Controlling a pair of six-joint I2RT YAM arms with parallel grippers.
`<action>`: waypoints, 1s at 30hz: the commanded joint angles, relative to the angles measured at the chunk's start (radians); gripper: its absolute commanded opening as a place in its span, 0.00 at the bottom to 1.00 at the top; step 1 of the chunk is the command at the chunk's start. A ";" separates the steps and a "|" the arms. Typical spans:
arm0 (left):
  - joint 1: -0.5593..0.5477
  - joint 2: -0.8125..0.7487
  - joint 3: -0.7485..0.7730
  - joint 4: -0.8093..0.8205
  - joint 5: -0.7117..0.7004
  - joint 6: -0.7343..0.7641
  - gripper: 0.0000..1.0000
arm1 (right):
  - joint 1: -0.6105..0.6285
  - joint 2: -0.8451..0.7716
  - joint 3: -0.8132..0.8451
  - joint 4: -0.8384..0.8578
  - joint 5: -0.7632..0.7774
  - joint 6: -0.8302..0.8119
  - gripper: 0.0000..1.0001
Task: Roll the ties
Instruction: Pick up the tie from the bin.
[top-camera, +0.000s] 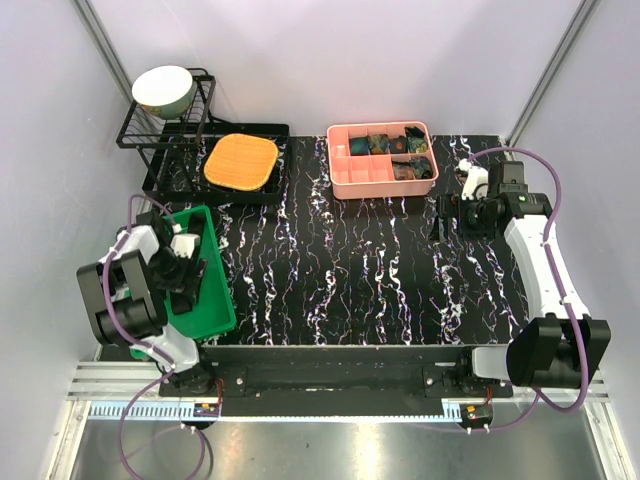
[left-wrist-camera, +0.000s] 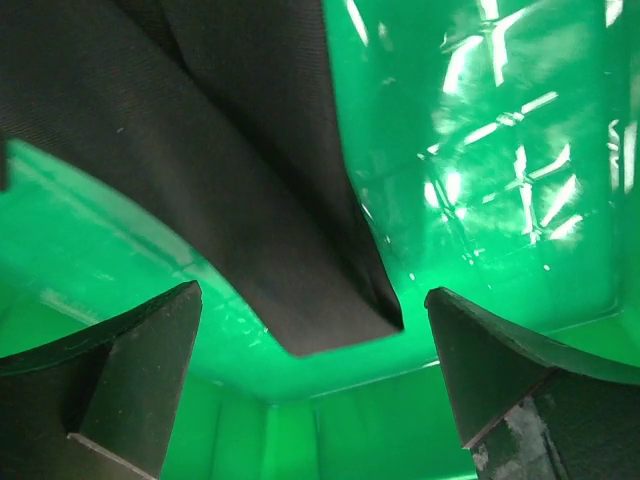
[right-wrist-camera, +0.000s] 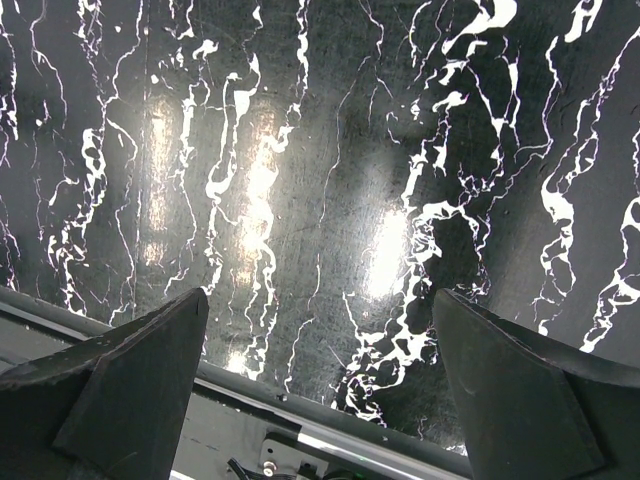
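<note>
A black tie (left-wrist-camera: 250, 200) lies in the green bin (left-wrist-camera: 480, 150), its end pointing at the bin's corner. My left gripper (left-wrist-camera: 312, 295) is open inside the bin just above that end, one finger on each side, not touching it. From above, the left gripper (top-camera: 185, 265) sits in the green bin (top-camera: 215, 315) at the table's left edge. Rolled ties (top-camera: 400, 165) with teal and brown patterning fill compartments of the pink tray (top-camera: 380, 128). My right gripper (right-wrist-camera: 320, 295) hangs open and empty over the black marbled table (right-wrist-camera: 300, 150), at the right side (top-camera: 440, 215).
A black wire rack (top-camera: 160, 130) with a pale bowl (top-camera: 164, 90) stands at the back left. Beside it an orange square pad (top-camera: 241, 161) rests on a black tray (top-camera: 270, 190). The table's near edge and metal rail (right-wrist-camera: 330, 440) lie below the right gripper.
</note>
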 joint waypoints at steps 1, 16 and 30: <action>0.035 0.053 0.007 0.023 0.066 0.037 0.99 | -0.004 0.006 0.019 -0.010 0.012 -0.009 1.00; 0.037 0.058 0.026 0.001 0.065 0.053 0.00 | -0.004 0.011 0.010 -0.004 0.026 -0.014 1.00; -0.117 -0.201 0.821 -0.461 0.468 0.048 0.00 | -0.004 0.014 0.005 0.024 -0.008 -0.028 1.00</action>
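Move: The black tie lies in the green bin just below the open left fingers, its near end almost between them and its middle about 5 cm ahead, 1 cm right and 2 cm down. The green bin's middle is some 2 cm ahead and 3 cm right; the orange tray stands roughly 24 cm ahead, 14 cm right. From the right hand the tie is about 52 cm left, 6 cm back and 17 cm below. The left fingers close on the black tie, then rise fast some 24 cm and 10 forward, tilting outward. ##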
